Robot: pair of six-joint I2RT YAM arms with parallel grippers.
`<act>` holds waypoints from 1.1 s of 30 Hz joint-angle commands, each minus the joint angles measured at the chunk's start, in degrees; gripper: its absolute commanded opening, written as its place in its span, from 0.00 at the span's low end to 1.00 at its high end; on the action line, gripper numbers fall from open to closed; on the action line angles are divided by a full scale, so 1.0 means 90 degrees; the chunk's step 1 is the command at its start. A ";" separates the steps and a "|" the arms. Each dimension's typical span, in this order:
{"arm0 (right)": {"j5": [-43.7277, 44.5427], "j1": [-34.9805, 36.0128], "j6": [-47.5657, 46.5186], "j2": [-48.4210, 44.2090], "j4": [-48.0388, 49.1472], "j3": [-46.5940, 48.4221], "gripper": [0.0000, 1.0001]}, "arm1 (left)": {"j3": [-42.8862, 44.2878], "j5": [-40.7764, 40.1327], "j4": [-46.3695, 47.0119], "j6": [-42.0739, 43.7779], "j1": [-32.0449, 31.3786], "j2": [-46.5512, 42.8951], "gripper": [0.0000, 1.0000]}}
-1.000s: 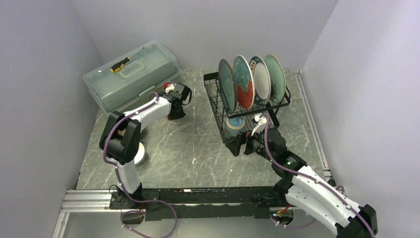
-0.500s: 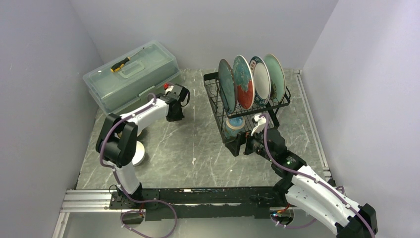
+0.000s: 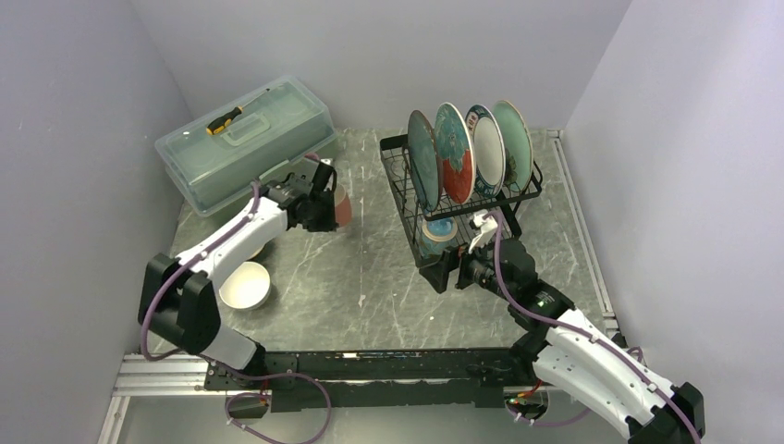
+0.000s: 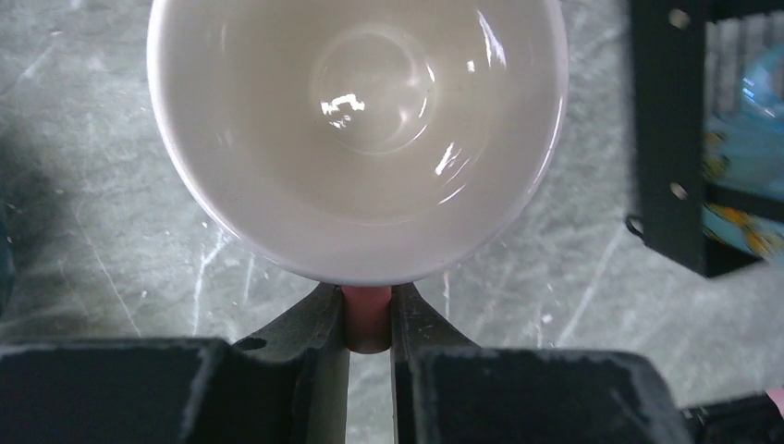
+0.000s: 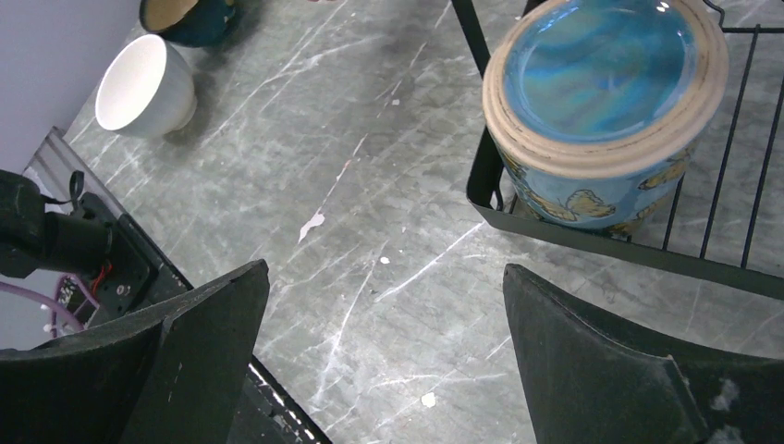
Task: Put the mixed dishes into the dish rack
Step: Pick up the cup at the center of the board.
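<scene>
My left gripper (image 3: pixel 329 205) is shut on the pink handle of the pink mug (image 3: pixel 343 206), held left of the dish rack (image 3: pixel 392 172). In the left wrist view the mug (image 4: pixel 361 139) shows its white inside, and its handle sits between my fingers (image 4: pixel 319 324). Upright in the rack's top tier stand a teal plate (image 3: pixel 423 159), a teal-and-red plate (image 3: pixel 454 153), a white dark-rimmed plate (image 3: pixel 486 148) and a pale green one (image 3: pixel 513 139). A blue tan-rimmed cup (image 5: pixel 601 102) sits in the lower tier. My right gripper (image 5: pixel 384 268) is open and holds nothing, at the rack's near corner (image 5: pixel 485 199).
A white bowl (image 3: pixel 244 285) rests on the table near my left arm's base, and a dark blue mug (image 5: pixel 189 14) with a tan inside lies beyond it. At the back left stands a translucent green box (image 3: pixel 268 148) with a screwdriver (image 3: pixel 226 118) on its lid.
My left gripper closed on the pink mug's handle and rose, tipping the mug into sight. The left arm's elbow dropped left, uncovering the white bowl. The right arm stayed still.
</scene>
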 commanded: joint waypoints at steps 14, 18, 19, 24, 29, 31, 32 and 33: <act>-0.1568 0.0028 -0.0782 -0.0582 0.1266 0.0119 1.00 | -0.0403 0.3916 -0.0490 0.0380 0.0093 -0.2109 0.00; -0.2108 0.0033 -0.0969 -0.0591 0.1554 0.0060 1.00 | -0.0601 0.4667 -0.0442 0.0271 0.0123 -0.2425 0.00; -0.2221 0.0033 -0.0960 -0.0601 0.1598 0.0057 1.00 | -0.0635 0.4833 -0.0462 0.0283 0.0124 -0.2492 0.00; -0.2887 0.0037 -0.1056 -0.0661 0.1418 0.0286 1.00 | -0.0890 0.5521 -0.0500 0.0291 0.0124 -0.2874 0.00; -0.3538 0.0046 -0.0845 -0.0680 0.2056 0.0283 1.00 | -0.1144 0.6228 -0.0392 0.0203 0.0134 -0.3179 0.00; -0.3718 0.0047 -0.0902 -0.0586 0.2130 0.0422 1.00 | -0.1192 0.6494 -0.0377 0.0129 0.0134 -0.3283 0.00; -0.3799 0.0061 -0.1031 -0.0531 0.1986 0.0536 1.00 | -0.1216 0.6672 -0.0341 0.0069 0.0139 -0.3340 0.00; -0.3851 0.0071 -0.1188 -0.0509 0.1817 0.0674 1.00 | -0.1248 0.6821 -0.0278 -0.0024 0.0143 -0.3414 0.00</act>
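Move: The left hand already holds the pink cup by its handle, clear of the table, its body some 4 cm to the right. The open right gripper it heads for is about 17 cm right, 11 cm back and slightly higher. A blue cup in the rack sits 20 cm right and 5 cm back, a white bowl 17 cm left and 15 cm back, both lower. From the right hand, the pink cup is about 12 cm ahead, 14 cm left and a little below. Left hand carries the cup back about 18 cm and up, tilting it; open right hand rises, turning counter-clockwise. ##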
